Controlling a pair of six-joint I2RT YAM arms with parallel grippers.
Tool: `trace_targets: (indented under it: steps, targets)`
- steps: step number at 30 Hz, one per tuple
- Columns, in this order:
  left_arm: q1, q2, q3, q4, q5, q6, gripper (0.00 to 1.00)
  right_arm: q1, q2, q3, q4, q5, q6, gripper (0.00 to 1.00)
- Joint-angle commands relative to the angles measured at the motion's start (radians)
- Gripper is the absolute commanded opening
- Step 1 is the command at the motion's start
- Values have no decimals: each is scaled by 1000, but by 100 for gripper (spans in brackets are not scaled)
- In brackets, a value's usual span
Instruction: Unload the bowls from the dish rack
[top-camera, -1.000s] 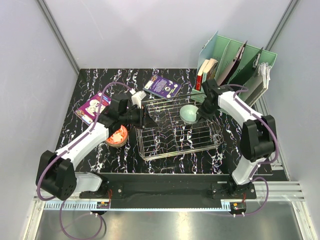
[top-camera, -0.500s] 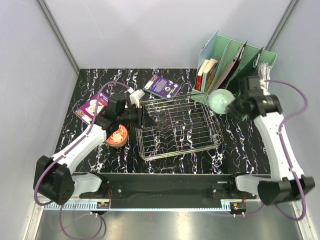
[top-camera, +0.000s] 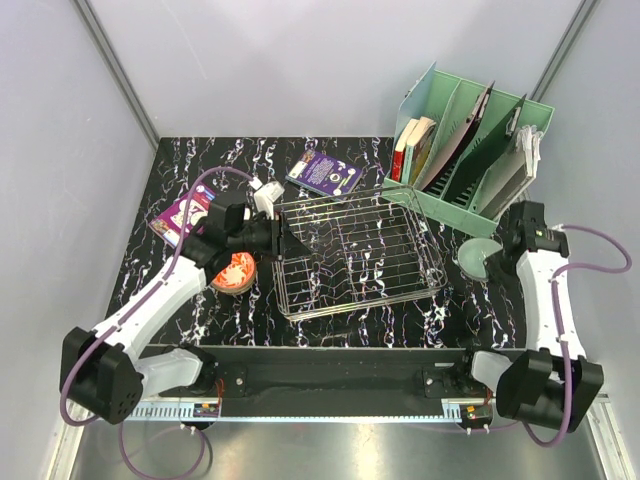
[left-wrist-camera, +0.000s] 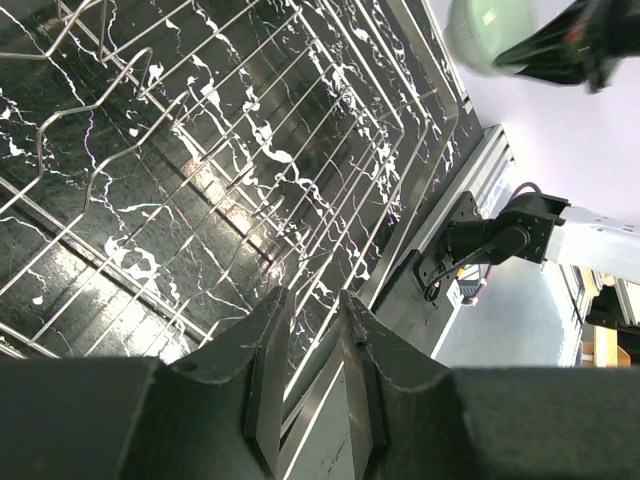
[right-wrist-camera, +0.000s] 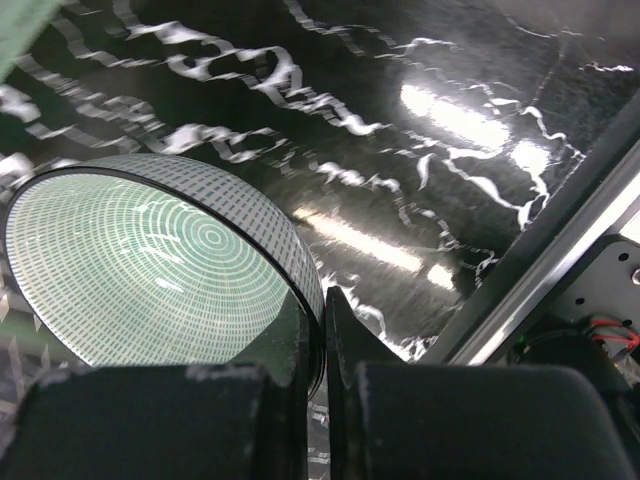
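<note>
The chrome wire dish rack (top-camera: 360, 255) stands mid-table, and I see no bowl inside it; its grid fills the left wrist view (left-wrist-camera: 250, 170). My left gripper (top-camera: 281, 240) sits at the rack's left end, its jaws slightly open and empty above it (left-wrist-camera: 310, 300). A red-pink floral bowl (top-camera: 235, 272) sits on the table left of the rack. My right gripper (top-camera: 497, 255) is shut on the rim of the pale green bowl (top-camera: 474, 258), right of the rack and low over the table. In the right wrist view, the gripper (right-wrist-camera: 322, 310) pinches the bowl (right-wrist-camera: 160, 270).
A mint-green file organizer (top-camera: 470, 150) with books stands at the back right, just behind the green bowl. A purple book (top-camera: 325, 173) lies behind the rack and another (top-camera: 182, 215) at the left. The table's right edge (right-wrist-camera: 560, 230) is close to the right gripper.
My right arm lifted the green bowl out of the rack, swung it right and lowered it beside the rack. My left gripper stayed at the rack's left end.
</note>
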Motion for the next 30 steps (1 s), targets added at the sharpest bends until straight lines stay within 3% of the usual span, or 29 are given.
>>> trace_targets:
  steps: [1,14,27,28,30]
  targets:
    - [8,-42,9,-18,-11,19,30,-56,3,-91,156,-38,-38,0]
    - [8,-61,-3,-57,-11,39,30,-56,72,-235,289,-127,-15,0]
    - [12,-93,-14,-98,-31,53,30,-58,138,-263,313,-121,-10,0]
    - [14,-95,-15,-98,-31,53,30,-56,142,-266,316,-121,-16,5]
    - [12,-98,-19,-98,-33,51,30,-56,155,-277,316,-114,-19,6]
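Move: The right hand already holds the pale green bowl by its rim. The bare counter spot it is taking it to lies about 15 cm below, some 5 cm left and 1 cm ahead. The dish rack's middle is roughly 29 cm left, 8 cm ahead and 11 cm down. The file organizer stands about 25 cm ahead and 6 cm left. For the left hand, that spot is some 36 cm right, level fore-and-aft, 20 cm down. Downward, almost straight, the right hand lowers the held bowl some 9.5 cm towards the bare counter beside the rack's right end, quick at first, then slower, tilting about 10 degrees. The fingers keep the rim pinched, the grip just starting to ease at the last. The left hand, empty, drifts about 2 cm back and left above the rack. ##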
